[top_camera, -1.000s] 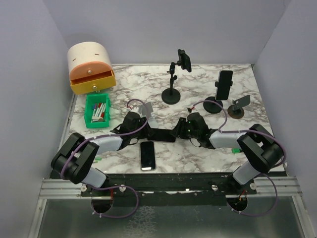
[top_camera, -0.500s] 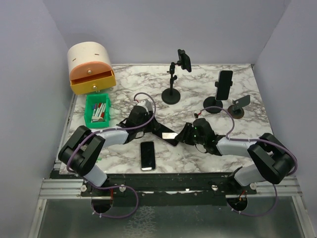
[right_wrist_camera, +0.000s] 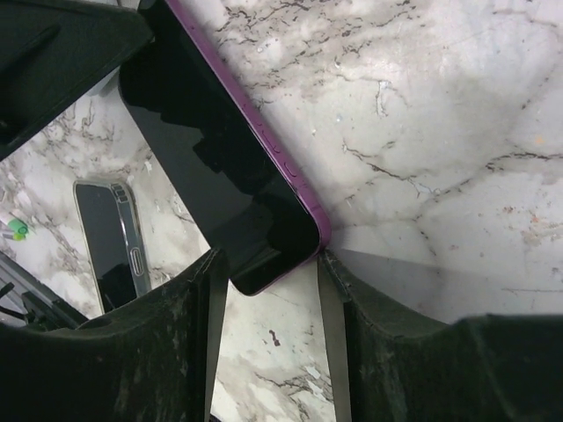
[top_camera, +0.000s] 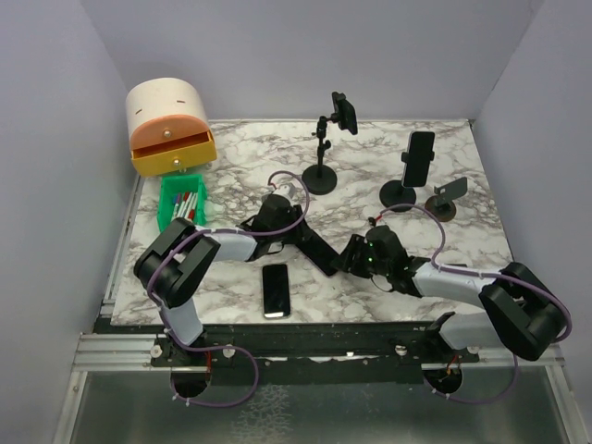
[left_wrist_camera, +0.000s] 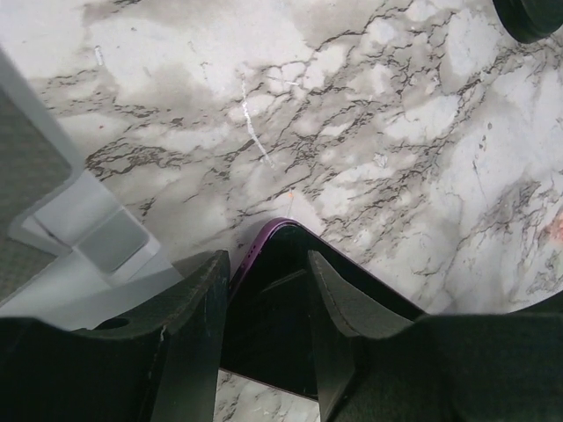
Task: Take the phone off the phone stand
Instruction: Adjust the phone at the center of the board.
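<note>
A purple-edged phone (top_camera: pixel 319 250) lies flat and diagonal on the marble table (top_camera: pixel 240 176), between my two grippers. My left gripper (top_camera: pixel 301 236) is open over its upper-left end; in the left wrist view the dark screen (left_wrist_camera: pixel 281 299) shows between the fingers of the gripper (left_wrist_camera: pixel 266 264). My right gripper (top_camera: pixel 350 259) is open at its lower-right end. In the right wrist view the phone's corner (right_wrist_camera: pixel 211 149) reaches between the fingertips of the gripper (right_wrist_camera: pixel 270 259), and its purple edge touches the right finger (right_wrist_camera: pixel 339 290). A black phone (top_camera: pixel 420 155) stands on a stand (top_camera: pixel 398 196) at the back right.
A phone in a clear case (top_camera: pixel 275 289) lies near the front, also in the right wrist view (right_wrist_camera: pixel 110 233). A tall stand (top_camera: pixel 320 179) has an empty phone (top_camera: pixel 345 112) holder. A small empty stand (top_camera: pixel 448 194) is at far right. A green bin (top_camera: pixel 182 205) and orange drawer box (top_camera: pixel 169 127) are at left.
The purple phone has turned from level to diagonal. My left gripper moved up and right, my right gripper moved down and right.
</note>
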Tool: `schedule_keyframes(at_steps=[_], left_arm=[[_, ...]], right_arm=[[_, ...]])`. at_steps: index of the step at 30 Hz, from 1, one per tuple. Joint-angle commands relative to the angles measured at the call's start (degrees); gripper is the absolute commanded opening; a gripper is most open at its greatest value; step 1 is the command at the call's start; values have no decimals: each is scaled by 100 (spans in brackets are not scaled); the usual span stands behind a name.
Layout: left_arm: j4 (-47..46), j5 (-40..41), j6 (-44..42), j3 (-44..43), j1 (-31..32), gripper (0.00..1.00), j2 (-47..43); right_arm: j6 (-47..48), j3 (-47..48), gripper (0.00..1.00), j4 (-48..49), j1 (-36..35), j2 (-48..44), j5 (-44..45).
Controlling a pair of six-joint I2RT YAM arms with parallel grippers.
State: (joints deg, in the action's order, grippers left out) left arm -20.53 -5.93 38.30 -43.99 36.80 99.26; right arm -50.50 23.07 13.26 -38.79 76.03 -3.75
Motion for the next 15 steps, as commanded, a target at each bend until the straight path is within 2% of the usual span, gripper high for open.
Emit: schedule_keyframes(at_steps=[1,5,9,12,13,15], left_arm=[[-222,-715,143,-193,317,41,207],[-232,-737,142,-233,319,44,239],[-196,-743,59,-233,315,56,35],[-43,-721,-16,-278,307,63,-133],[22,-718,-35,-304,315,67,-188],[124,-725,-51,-321,306,82,-347]], right_arm=[[78,-163,51,-130,-77,-202,8],[290,-123,57,-542,-77,-494,137],[716,66,78,-1376,-81,-947,345],[1012,155,85,-1974,-77,-1346,659],[1100,175,86,-2138,-77,-1492,724],[1340,240,89,-2388,-77,-1782,802]])
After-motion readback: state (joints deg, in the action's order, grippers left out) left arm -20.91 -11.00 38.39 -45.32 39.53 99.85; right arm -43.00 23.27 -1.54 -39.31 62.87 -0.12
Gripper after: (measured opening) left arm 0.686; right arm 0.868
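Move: The purple-edged phone lies flat and aslant between the hands. Its middle is about 5 cm back and 3 cm right of the left hand, whose fingers are around its far end, and some 4 cm ahead and 7 cm left of the right hand at its near corner, 1 cm below both. The white phone stand is about 6 cm ahead and 7 cm left of the left hand; the other flat phone sits 17 cm back and 9 cm left of it. The purple-edged phone's far end is nudged by the left hand, low at the table, as that hand goes right about 3 cm, then also back some 2 cm, turning slightly clockwise and opening its fingers wider. The right hand comes free of the near corner, opening wide, drifting left about 3 cm and back a little, and rising roughly 2 cm. ##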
